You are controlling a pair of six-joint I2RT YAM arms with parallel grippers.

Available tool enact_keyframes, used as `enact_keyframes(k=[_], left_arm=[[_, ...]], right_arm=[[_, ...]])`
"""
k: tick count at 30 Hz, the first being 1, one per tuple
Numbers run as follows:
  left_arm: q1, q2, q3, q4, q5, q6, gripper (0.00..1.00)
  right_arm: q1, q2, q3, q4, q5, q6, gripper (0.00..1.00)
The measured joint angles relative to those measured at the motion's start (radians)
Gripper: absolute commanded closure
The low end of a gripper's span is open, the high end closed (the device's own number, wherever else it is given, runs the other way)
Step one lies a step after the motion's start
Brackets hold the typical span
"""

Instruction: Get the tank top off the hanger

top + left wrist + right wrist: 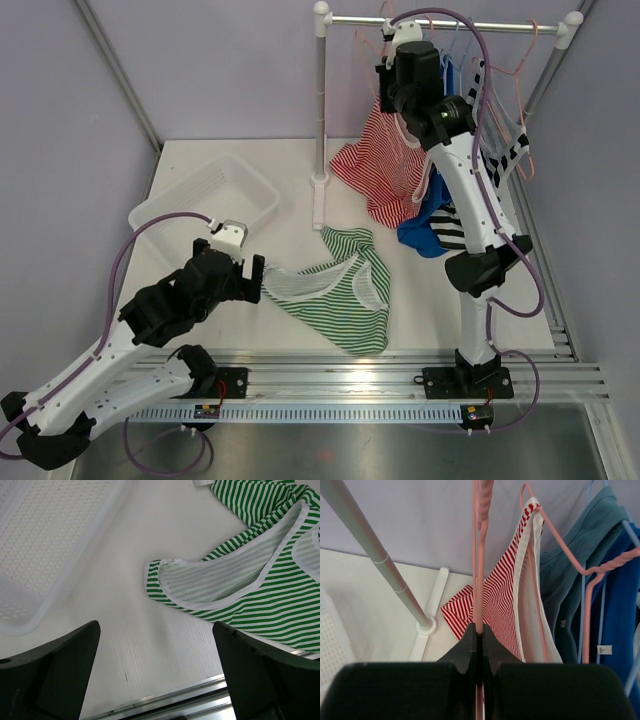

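A red-and-white striped tank top (385, 170) hangs on a pink hanger (386, 32) at the left end of the clothes rail (450, 24). My right gripper (388, 68) is up at the rail. In the right wrist view it (479, 630) is shut on the pink hanger's wire (479, 555), with the striped top (502, 595) draped just behind. My left gripper (255, 272) is open and empty low over the table (155, 625). It is beside the strap end of a green-and-white striped tank top (345, 290) that lies flat on the table (250, 575).
A white perforated basket (215, 195) stands at the back left and also shows in the left wrist view (45, 540). The rack's pole (320, 100) stands mid-table. Blue (430, 225), teal (575, 580) and black-and-white striped (505, 150) garments hang to the right. A metal rail (400, 375) runs along the front edge.
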Motion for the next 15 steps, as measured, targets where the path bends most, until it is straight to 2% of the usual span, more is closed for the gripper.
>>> enact_keyframes(k=[7, 8, 11, 12, 14, 15], left_arm=[[0.000, 0.000, 0.000, 0.016, 0.011, 0.009, 0.01], [0.000, 0.000, 0.000, 0.018, 0.013, 0.010, 0.01], [0.000, 0.000, -0.001, 0.021, 0.014, 0.012, 0.01], [0.003, 0.001, -0.001, 0.021, 0.013, 0.011, 0.01], [0.011, 0.008, 0.000, 0.020, 0.013, 0.000, 0.01], [0.013, 0.016, 0.003, 0.019, 0.013, -0.013, 0.01]], right_arm=[[-0.003, 0.089, 0.001, 0.035, -0.002, -0.016, 1.00], [-0.003, 0.092, -0.003, 0.045, -0.002, -0.016, 0.95], [-0.003, 0.085, -0.021, 0.064, -0.003, -0.008, 0.54], [-0.004, 0.080, -0.032, 0.069, -0.005, -0.007, 0.34], [-0.005, 0.072, -0.047, 0.070, -0.007, -0.006, 0.18], [-0.006, 0.069, -0.052, 0.069, -0.010, -0.005, 0.06]])
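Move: The right hand already holds the bare pink hanger by its near arm. The free left stretch of the rail, where its hook is to go, lies about 10 cm ahead of this hand, straight in line sideways and some 10 above. The red-striped tank top hangs roughly 5 cm to the right, 3 ahead and 14 below; the rail's left post stands 16 left, 9 ahead. From the idle left hand that rail spot is about 42 ahead, 32 right and 32 up. Keeping its pinch on the empty pink hanger, the right hand sinks about 4 cm while easing some 3 cm forward and a touch left, lowering the hook over the free left stretch of the rail, just left of the red-striped tank top's hanger. There the hand all but stops with hardly any turn of the wrist, and its fingers spread from shut to about three-quarters open, letting go of the hanger's near arm, which stays between them. ##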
